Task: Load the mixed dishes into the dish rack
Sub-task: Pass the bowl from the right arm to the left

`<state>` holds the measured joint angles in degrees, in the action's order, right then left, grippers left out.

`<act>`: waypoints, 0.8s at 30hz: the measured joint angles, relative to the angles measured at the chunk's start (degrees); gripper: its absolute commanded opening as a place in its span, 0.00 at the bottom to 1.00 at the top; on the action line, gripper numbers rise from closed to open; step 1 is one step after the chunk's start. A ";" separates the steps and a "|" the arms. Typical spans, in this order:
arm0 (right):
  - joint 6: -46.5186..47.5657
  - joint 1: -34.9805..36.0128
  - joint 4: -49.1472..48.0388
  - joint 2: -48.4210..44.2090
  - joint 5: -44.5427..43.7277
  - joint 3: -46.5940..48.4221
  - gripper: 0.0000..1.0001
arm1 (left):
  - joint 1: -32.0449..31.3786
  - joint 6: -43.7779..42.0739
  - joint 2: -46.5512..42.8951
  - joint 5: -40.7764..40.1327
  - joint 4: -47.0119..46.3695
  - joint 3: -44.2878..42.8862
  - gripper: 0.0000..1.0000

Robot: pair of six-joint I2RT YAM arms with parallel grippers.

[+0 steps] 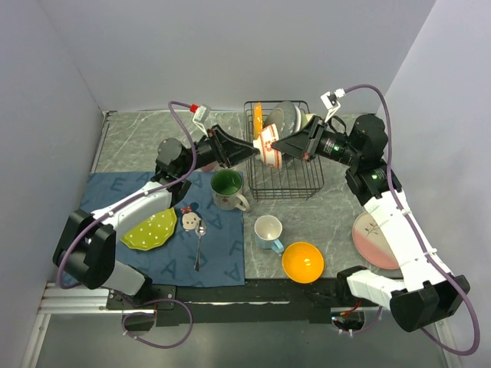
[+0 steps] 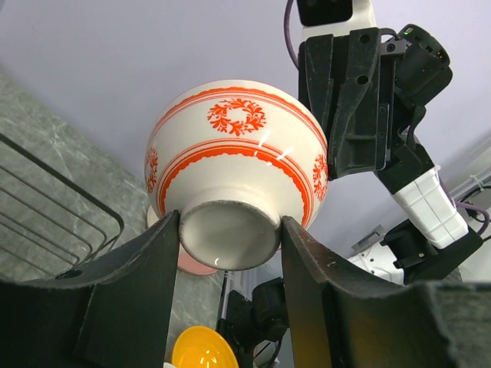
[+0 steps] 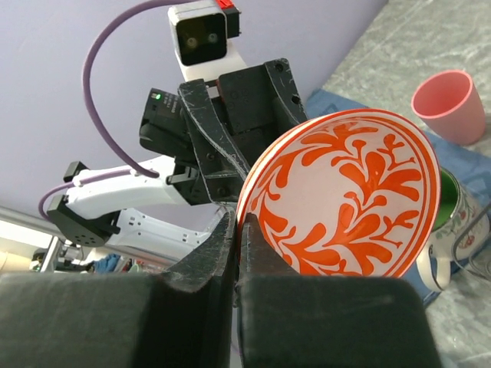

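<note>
A white bowl with red-orange patterns (image 1: 268,146) hangs on its side over the left end of the black wire dish rack (image 1: 295,188). My right gripper (image 1: 281,146) is shut on its rim, seen close in the right wrist view (image 3: 239,218) beside the bowl's patterned inside (image 3: 345,199). My left gripper (image 1: 254,151) comes from the left. In the left wrist view its jaws (image 2: 230,224) stand on either side of the bowl's foot (image 2: 230,238), both fingers against it. An orange plate (image 1: 258,116) and a grey dish (image 1: 282,116) stand in the rack.
On the blue mat (image 1: 115,192) lie a green-lined mug (image 1: 227,188), a lime-green plate (image 1: 150,228) and a spoon (image 1: 199,244). A white cup (image 1: 268,230), an orange bowl (image 1: 302,261) and a pink plate (image 1: 374,239) sit nearer. A pink cup (image 3: 443,103) shows beyond.
</note>
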<state>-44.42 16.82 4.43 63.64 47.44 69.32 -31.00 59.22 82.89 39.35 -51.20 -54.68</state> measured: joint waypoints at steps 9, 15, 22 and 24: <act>1.46 0.17 2.95 1.07 -0.90 -0.02 0.52 | -0.42 -2.91 0.22 -1.68 6.14 0.11 0.01; 2.34 0.17 4.28 2.60 -2.54 -0.39 0.58 | -0.63 -5.62 0.22 -4.37 11.80 0.04 0.01; 3.80 0.15 5.64 4.04 -6.32 -1.03 0.59 | -0.70 -8.15 1.16 -7.10 17.86 -2.21 0.01; 3.98 0.11 5.73 4.15 -7.58 -1.60 0.59 | -0.70 -8.92 2.10 -7.39 19.30 -3.21 0.01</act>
<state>-40.45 16.93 10.15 67.79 39.86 67.72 -31.70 50.30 84.99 31.97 -31.90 -57.89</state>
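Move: The bowl hangs between the hands, its middle some 4 cm to the right of the left hand and about 1 cm ahead and above; from the right hand it lies roughly 3 cm left, 2 cm ahead and 5 cm below. From the left hand, the dish rack's middle is about 16 cm ahead, 10 cm right and 30 cm below; the green mug sits 3 cm ahead, 8 cm left, 31 cm down. The right fingers release their pinch on the bowl's rim, opening from shut to just over half, while the left keeps its hold on the foot. Both hands meanwhile sink together some 5 to 6 cm and ease about 4 cm forward, lowering the bowl towards the rack; the left fingertips tip down and swing forward, roughly 15 degrees in all. ##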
